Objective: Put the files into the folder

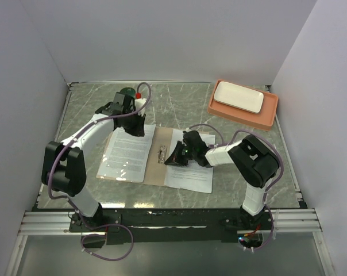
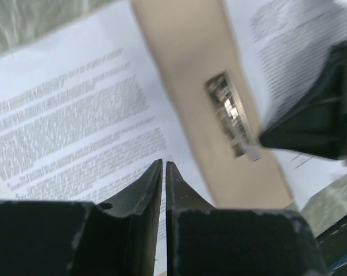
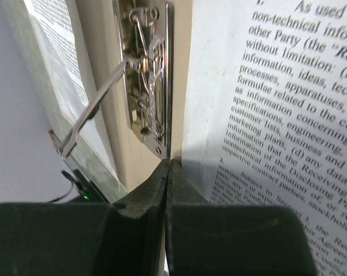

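Note:
The tan folder (image 1: 159, 173) lies open mid-table with its metal clip (image 1: 162, 152) at the centre fold. One printed sheet of the files (image 1: 127, 152) covers its left half. Another sheet (image 1: 192, 171) lies on the right side. My left gripper (image 1: 138, 127) hovers at the left sheet's far right corner, jaws almost together with a hairline slit (image 2: 164, 164) and nothing seen between them. My right gripper (image 1: 172, 158) is shut (image 3: 169, 163), tips just below the clip (image 3: 147, 75) and beside the right sheet's edge (image 3: 265, 115). The clip's wire lever stands raised.
An orange tray (image 1: 271, 118) holding a white plate (image 1: 238, 96) sits at the back right. A green-topped object (image 1: 126, 92) stands at the back left behind my left arm. White walls enclose the table.

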Tool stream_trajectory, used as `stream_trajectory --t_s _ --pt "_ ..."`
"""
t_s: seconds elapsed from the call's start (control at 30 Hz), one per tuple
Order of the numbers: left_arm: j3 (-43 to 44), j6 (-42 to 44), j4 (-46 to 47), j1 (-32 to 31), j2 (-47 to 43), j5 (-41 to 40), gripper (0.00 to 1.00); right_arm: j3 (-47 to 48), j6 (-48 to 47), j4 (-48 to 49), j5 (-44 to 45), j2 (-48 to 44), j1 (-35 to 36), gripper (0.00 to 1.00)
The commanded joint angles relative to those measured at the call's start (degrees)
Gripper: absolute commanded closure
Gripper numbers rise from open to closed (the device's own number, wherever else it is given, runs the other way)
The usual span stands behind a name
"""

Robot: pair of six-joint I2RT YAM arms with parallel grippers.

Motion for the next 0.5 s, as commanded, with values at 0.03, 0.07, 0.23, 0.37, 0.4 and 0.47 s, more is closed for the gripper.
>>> stream_trajectory --t_s 0.03,0.07,0.23,0.37,0.4,0.47 --pt "-5.80 4.31 1.46 1.67 -2.65 -6.50 0.87 0.20 -6.98 -2.68 -0.76 -4.48 0.72 1.00" --pt "-6.43 4.58 1.81 2.54 -3.35 -7.21 0.87 0.11 -8.03 -1.87 -1.37 -5.71 0.72 1.00" --pt "-10.55 3.62 5.23 4.04 -4.67 -14.41 0.91 -0.15 -9.97 2.17 -5.07 -7.65 0.89 1.00" --pt "-13.11 3.17 7.79 4.04 -3.71 -18.55 0.91 0.37 -10.93 2.89 -4.46 -8.09 1.95 1.00" --pt "-13.55 3.00 8.14 4.04 -3.62 -18.73 0.91 0.81 -11.20 2.36 -4.02 -7.83 2.30 1.00" --pt "-14.78 2.91 8.84 4.04 -3.53 -18.91 0.91 2.04 -12.16 0.43 -1.92 -7.04 2.83 1.00"
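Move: Over the left file, the left hand has that file's middle some 5 cm back, 6 cm to its left and 11 cm down; the folder's metal clip is about 5 cm back and 8 cm to its right, the right file about 8 cm back and 21 cm right. From the right hand, low by the right file's inner edge, the clip's middle lies about 4 cm ahead and 2 cm left, the right file's middle 1 cm ahead and 10 cm right. Sweeping about 8 cm left and sinking 6 cm, the empty left hand comes down towards the left file, away from the clip, its fingers turning some 15 degrees to point more steeply down. Meanwhile the right hand, fingers still shut, comes free of the right file's inner edge and rises about 4.5 cm beside the clip, fingertips tilting up and swinging counter-clockwise. ##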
